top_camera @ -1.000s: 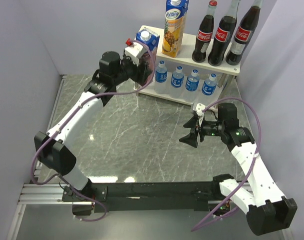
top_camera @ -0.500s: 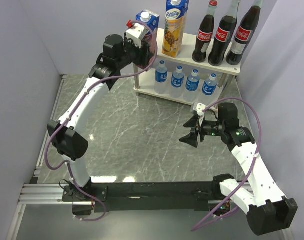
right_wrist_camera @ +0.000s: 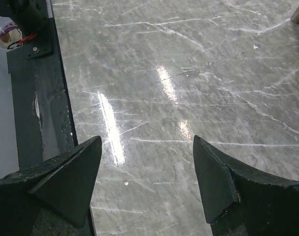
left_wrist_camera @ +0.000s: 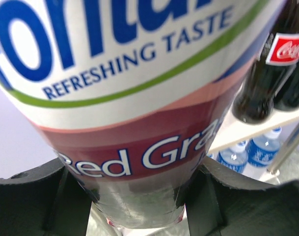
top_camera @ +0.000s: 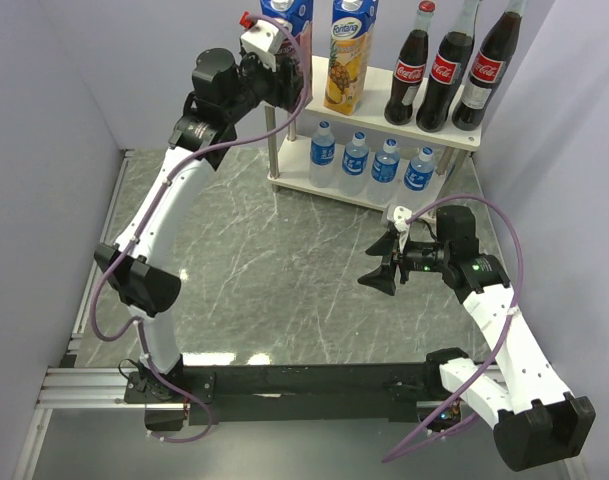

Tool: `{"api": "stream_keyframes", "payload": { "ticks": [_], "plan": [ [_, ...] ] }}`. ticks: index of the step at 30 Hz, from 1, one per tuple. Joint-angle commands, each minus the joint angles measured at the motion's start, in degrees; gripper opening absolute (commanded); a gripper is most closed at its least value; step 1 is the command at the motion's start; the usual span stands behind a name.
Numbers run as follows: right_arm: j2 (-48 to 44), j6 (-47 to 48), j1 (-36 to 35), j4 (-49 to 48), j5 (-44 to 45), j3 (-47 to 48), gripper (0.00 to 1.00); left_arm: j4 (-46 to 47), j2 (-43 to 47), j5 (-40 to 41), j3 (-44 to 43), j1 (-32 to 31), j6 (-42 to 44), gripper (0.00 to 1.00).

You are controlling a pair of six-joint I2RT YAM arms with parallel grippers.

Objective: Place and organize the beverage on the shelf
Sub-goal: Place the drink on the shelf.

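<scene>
My left gripper (top_camera: 287,45) is shut on the grape juice carton (top_camera: 296,14), holding it high at the left end of the shelf (top_camera: 374,120), next to the pineapple carton (top_camera: 349,55). In the left wrist view the carton (left_wrist_camera: 139,98) fills the frame, with the black fingers (left_wrist_camera: 36,201) pressed on both of its sides. Whether its base touches the top board is hidden. Three Coca-Cola bottles (top_camera: 450,70) stand on the top board's right part. Several water bottles (top_camera: 370,158) line the lower board. My right gripper (top_camera: 376,278) hangs open over the marble table (right_wrist_camera: 188,73), holding nothing.
Lilac walls close in the table on the left, back and right. The black base rail (top_camera: 304,380) runs along the near edge, and shows in the right wrist view as a dark strip (right_wrist_camera: 31,98). A metal shelf leg (top_camera: 274,140) stands under the left gripper.
My left arm has lifted the grape carton up and back, from beside the shelf's left end to the height of the top board. The right arm has not moved.
</scene>
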State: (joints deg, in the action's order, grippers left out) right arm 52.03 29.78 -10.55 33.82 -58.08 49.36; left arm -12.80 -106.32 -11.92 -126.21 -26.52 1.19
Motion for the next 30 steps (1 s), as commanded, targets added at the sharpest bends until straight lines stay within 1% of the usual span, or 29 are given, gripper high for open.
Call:
{"api": "stream_keyframes", "payload": {
  "ticks": [1,2,8,15,25,30],
  "plan": [
    [0.1,-0.5,0.3,-1.8,-1.2,-0.4,0.81,22.0,1.6,0.7,-9.6,0.3,-0.8,0.5],
    [0.2,-0.5,0.3,-1.8,-1.0,-0.4,0.81,22.3,1.1,0.8,-10.4,0.4,-2.8,0.5],
    [0.6,-0.9,0.3,-2.4,-1.0,-0.8,0.81,25.4,-0.8,1.5,-11.2,1.0,-4.8,0.5],
    [1.0,-0.9,0.2,-2.6,-0.5,-0.8,0.82,26.8,-3.5,1.5,-12.8,2.7,-8.0,0.48],
    [0.9,-1.0,0.3,-2.8,-0.4,-0.8,0.82,26.7,-5.8,2.5,-10.6,4.7,-8.6,0.52],
    [1.0,-1.1,0.3,-3.0,-0.2,-0.8,0.82,27.5,-8.2,3.0,-11.6,4.7,-8.7,0.52]
  ]
}}
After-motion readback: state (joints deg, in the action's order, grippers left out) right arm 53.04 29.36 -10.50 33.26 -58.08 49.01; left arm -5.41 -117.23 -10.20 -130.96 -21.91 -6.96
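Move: The left hand grips the red grape carton low down. The free left end of the shelf's top board lies about 9 cm ahead, 1 cm left and 11 cm below it. The pineapple carton stands some 10 cm ahead and 9 cm right, its middle level with the hand; the nearest cola bottle is about 7 cm ahead and 21 cm right, also level. From the idle right hand, that board end is roughly 36 cm ahead, 20 cm left and 14 cm up. Still pinching the grape carton between both fingers, the left hand carries it forward about 8 cm towards the free left end of the top board. After the first bit it also sinks, ending some 3.5 cm lower, and edges slightly left in the later part. The wrist rolls and turns gently, by some 10 degrees, with the grip unchanged. ##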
